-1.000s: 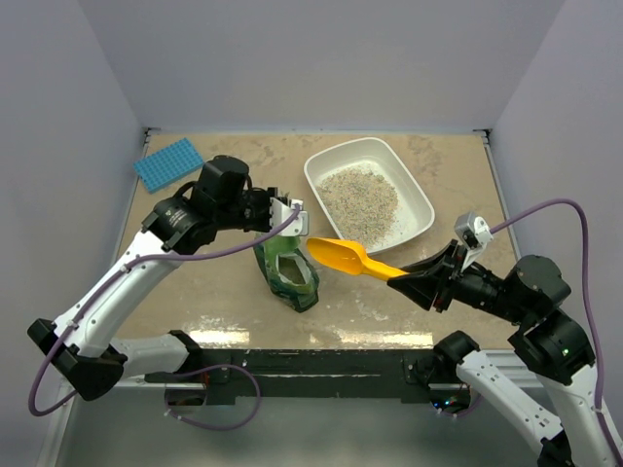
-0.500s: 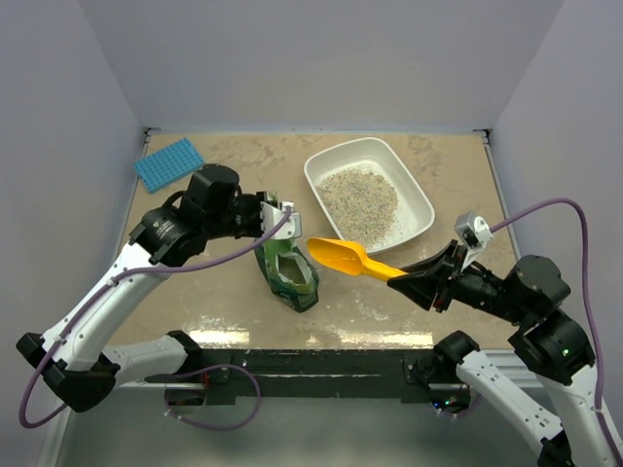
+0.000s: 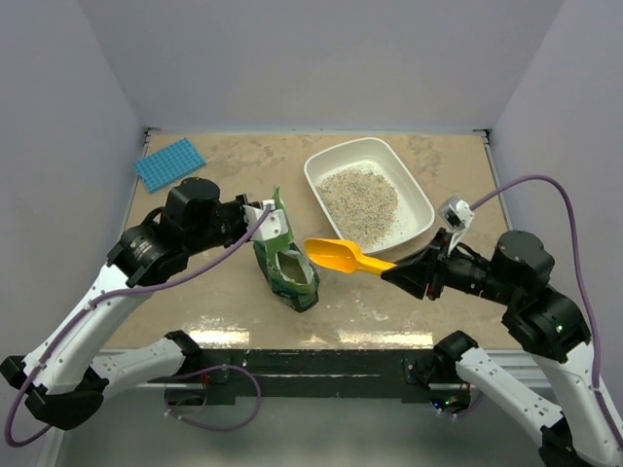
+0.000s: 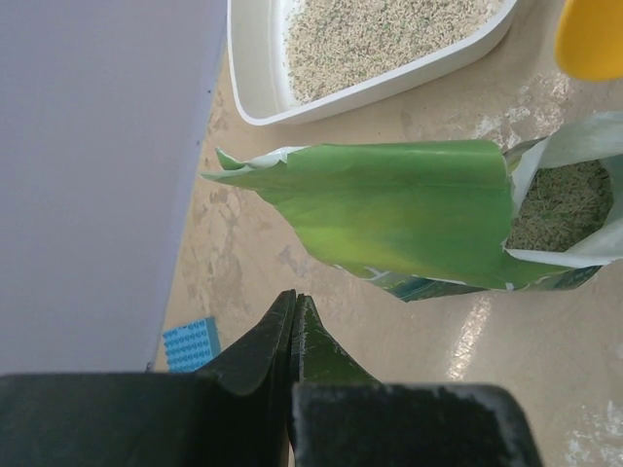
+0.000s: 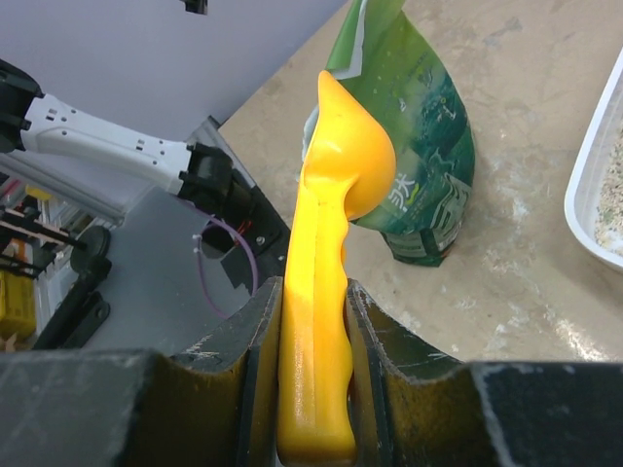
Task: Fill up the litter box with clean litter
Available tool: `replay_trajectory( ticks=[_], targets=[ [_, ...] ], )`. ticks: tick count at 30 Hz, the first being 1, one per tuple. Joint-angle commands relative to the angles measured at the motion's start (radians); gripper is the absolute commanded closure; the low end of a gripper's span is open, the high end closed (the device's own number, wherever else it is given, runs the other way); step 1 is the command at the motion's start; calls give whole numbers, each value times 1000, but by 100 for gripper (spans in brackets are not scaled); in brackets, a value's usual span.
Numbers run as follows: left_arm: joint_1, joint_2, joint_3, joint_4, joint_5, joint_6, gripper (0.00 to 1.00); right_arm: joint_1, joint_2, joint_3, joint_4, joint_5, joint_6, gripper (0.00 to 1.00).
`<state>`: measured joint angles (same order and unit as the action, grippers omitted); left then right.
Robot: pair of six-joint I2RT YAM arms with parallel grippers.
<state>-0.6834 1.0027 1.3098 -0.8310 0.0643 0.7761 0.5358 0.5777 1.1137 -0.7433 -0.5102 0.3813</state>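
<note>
The white litter box (image 3: pixel 421 198) stands at the back right with a heap of clean litter (image 3: pixel 358 197) in it. Both also show in the left wrist view, the litter box (image 4: pixel 255 78) and the litter (image 4: pixel 380 29). A green pouch (image 3: pixel 285 265) stands open in front of the box, with granules inside (image 4: pixel 560 204). My left gripper (image 3: pixel 261 223) is shut on nothing. Its tips (image 4: pixel 294 300) sit just left of the pouch (image 4: pixel 409 214), apart from it. My right gripper (image 3: pixel 394 271) is shut on the handle of an orange-yellow scoop (image 3: pixel 343 256), whose bowl hangs beside the pouch mouth. In the right wrist view the gripper (image 5: pixel 313 288) holds the scoop (image 5: pixel 326 185) edge-on.
A blue gridded mat (image 3: pixel 167 162) lies at the back left corner. Walls close the table on the left, back and right. Spilled granules dust the tabletop around the box and the pouch.
My left gripper has drawn back to the left, away from the pouch's top edge, and the flap now stands free. My right gripper has shifted slightly left with the scoop.
</note>
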Motion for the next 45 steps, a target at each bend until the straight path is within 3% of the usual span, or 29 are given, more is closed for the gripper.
replay_trajectory(
  ticks=[1,14,25,33,39,45],
  targets=[
    [-13,-47,-33,65,-21,-153,100,1,94,90,-40,-56,4,100],
    [-13,-38,-4,61,-259,-630,100,1,240,207,-84,-67,47,100],
    [-11,-124,-66,62,-339,-722,100,9,300,207,-113,-63,27,100],
    [-13,-99,-101,88,-383,-747,100,44,332,179,-110,-64,21,100],
    [-13,-85,-130,119,-376,-759,100,118,366,201,-110,-2,44,100],
    [-13,-78,-132,130,-363,-768,100,271,453,230,-105,131,91,100]
  ],
)
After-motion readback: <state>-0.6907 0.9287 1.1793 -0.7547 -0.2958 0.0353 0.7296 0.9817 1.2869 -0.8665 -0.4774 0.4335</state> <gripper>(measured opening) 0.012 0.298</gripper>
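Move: The right gripper already holds the yellow scoop, its bowl pointing left and forward. The litter bag's open mouth lies about 17 cm to this hand's left, 5 cm ahead and 11 cm lower; the litter box stands roughly 29 cm ahead, level sideways and 30 cm below. From the empty left gripper, the bag's mouth is about 8 cm back, 10 cm to the right and 7 cm lower. Keep the right gripper shut on the scoop handle and bring the bowl to the bag's mouth: first forward and left, nearly level, then further left and down with a slight draw back, about 6 cm left and 4 cm down in all, tipping the scoop some 20 degrees nose-down. Ease the closed left gripper about 4 cm left, away from the bag, dipping late while it rolls roughly 45 degrees. ##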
